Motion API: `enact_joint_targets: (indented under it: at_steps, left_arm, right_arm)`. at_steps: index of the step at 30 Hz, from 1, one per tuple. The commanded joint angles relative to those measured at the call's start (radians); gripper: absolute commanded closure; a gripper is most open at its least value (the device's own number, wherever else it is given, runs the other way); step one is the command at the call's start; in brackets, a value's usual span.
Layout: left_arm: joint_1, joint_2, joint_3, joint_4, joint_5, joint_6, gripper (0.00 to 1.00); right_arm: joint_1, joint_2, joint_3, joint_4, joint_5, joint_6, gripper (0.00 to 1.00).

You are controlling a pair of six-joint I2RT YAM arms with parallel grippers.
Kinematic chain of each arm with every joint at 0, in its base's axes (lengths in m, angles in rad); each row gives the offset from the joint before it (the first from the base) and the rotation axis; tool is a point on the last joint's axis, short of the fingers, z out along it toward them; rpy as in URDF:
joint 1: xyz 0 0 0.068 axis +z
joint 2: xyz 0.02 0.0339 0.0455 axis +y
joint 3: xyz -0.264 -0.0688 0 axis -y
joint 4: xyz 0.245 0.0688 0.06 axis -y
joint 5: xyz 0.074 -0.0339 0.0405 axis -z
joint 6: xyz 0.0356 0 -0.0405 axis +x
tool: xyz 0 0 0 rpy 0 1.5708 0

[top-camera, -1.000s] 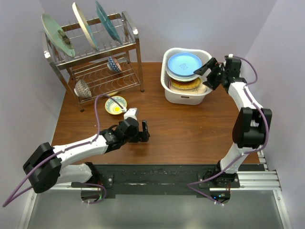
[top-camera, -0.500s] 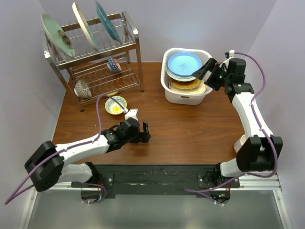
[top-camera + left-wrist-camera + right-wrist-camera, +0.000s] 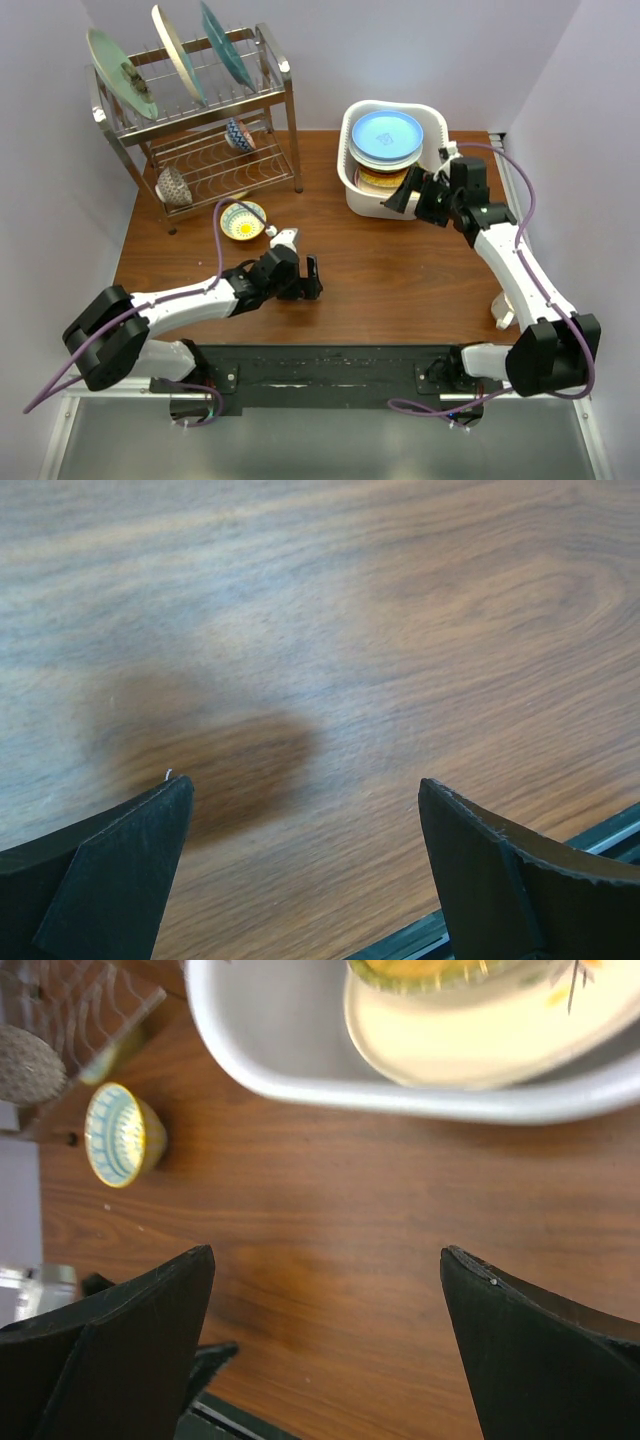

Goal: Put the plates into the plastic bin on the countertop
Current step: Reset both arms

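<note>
The white plastic bin (image 3: pixel 349 178) stands at the back right of the table with stacked plates in it, a blue plate (image 3: pixel 388 133) on top. In the right wrist view the bin's rim (image 3: pixel 300 1085) and a cream plate (image 3: pixel 470 1045) fill the top. Three more plates stand on edge in the wire rack: a grey-green plate (image 3: pixel 120 72), a cream one (image 3: pixel 178 52) and a teal one (image 3: pixel 226 45). My right gripper (image 3: pixel 402 196) (image 3: pixel 325 1255) hangs open just in front of the bin, holding nothing. My left gripper (image 3: pixel 312 278) (image 3: pixel 305 790) is open and low over bare wood at mid-table.
The two-tier steel rack (image 3: pixel 283 100) stands at the back left, with two bowls (image 3: pixel 238 135) (image 3: pixel 173 186) on its lower tier. A small yellow-and-blue bowl (image 3: pixel 243 220) (image 3: pixel 122 1132) sits on the table in front of it. Walls close in on both sides.
My right gripper has drawn back from the bin's right rim and moved to its front side, still open. The left arm has shifted slightly to the right.
</note>
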Motion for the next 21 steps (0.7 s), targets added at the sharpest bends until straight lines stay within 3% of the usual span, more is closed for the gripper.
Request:
enact_joint_targets:
  at_steps: [1,14,21]
  left_arm:
    - [-0.001,-0.003,0.058,0.029,-0.014,0.029,0.00]
    - [-0.001,-0.014,0.173,-0.026,-0.041,0.090,0.00]
    - [0.000,-0.026,0.190,-0.029,-0.066,0.130,0.00]
  right_arm:
    - [0.039,-0.059,-0.083,-0.002,0.052,-0.026,0.01]
    - [0.189,-0.068,-0.310,0.046,0.116,0.006,0.01]
    - [0.192,-0.088,-0.395,0.073,0.131,0.002,0.01]
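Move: The loaded bin stands straight ahead of the right hand, its middle about 19 cm out and 16 cm lower. In it the blue plate tops the stack, roughly 22 cm ahead of this hand, 3 cm left and 10 cm below; the white cup is some 18 cm back, 30 cm right and 18 cm down. From the left hand, the bin is about 33 cm ahead and 23 cm right, near its height, with the small bowl 19 cm ahead, 18 cm left and 3 cm lower. Down and back towards the bare counter in front of the bin goes the right hand, empty and open, sinking about 13 cm while drawing back 9 cm and drifting slightly left, its fingers tipping some 15 degrees farther downward. The left hand, also open, rises about 5 cm off the counter, easing forward and a little right as its fingers tip slightly up; neither touches anything. ##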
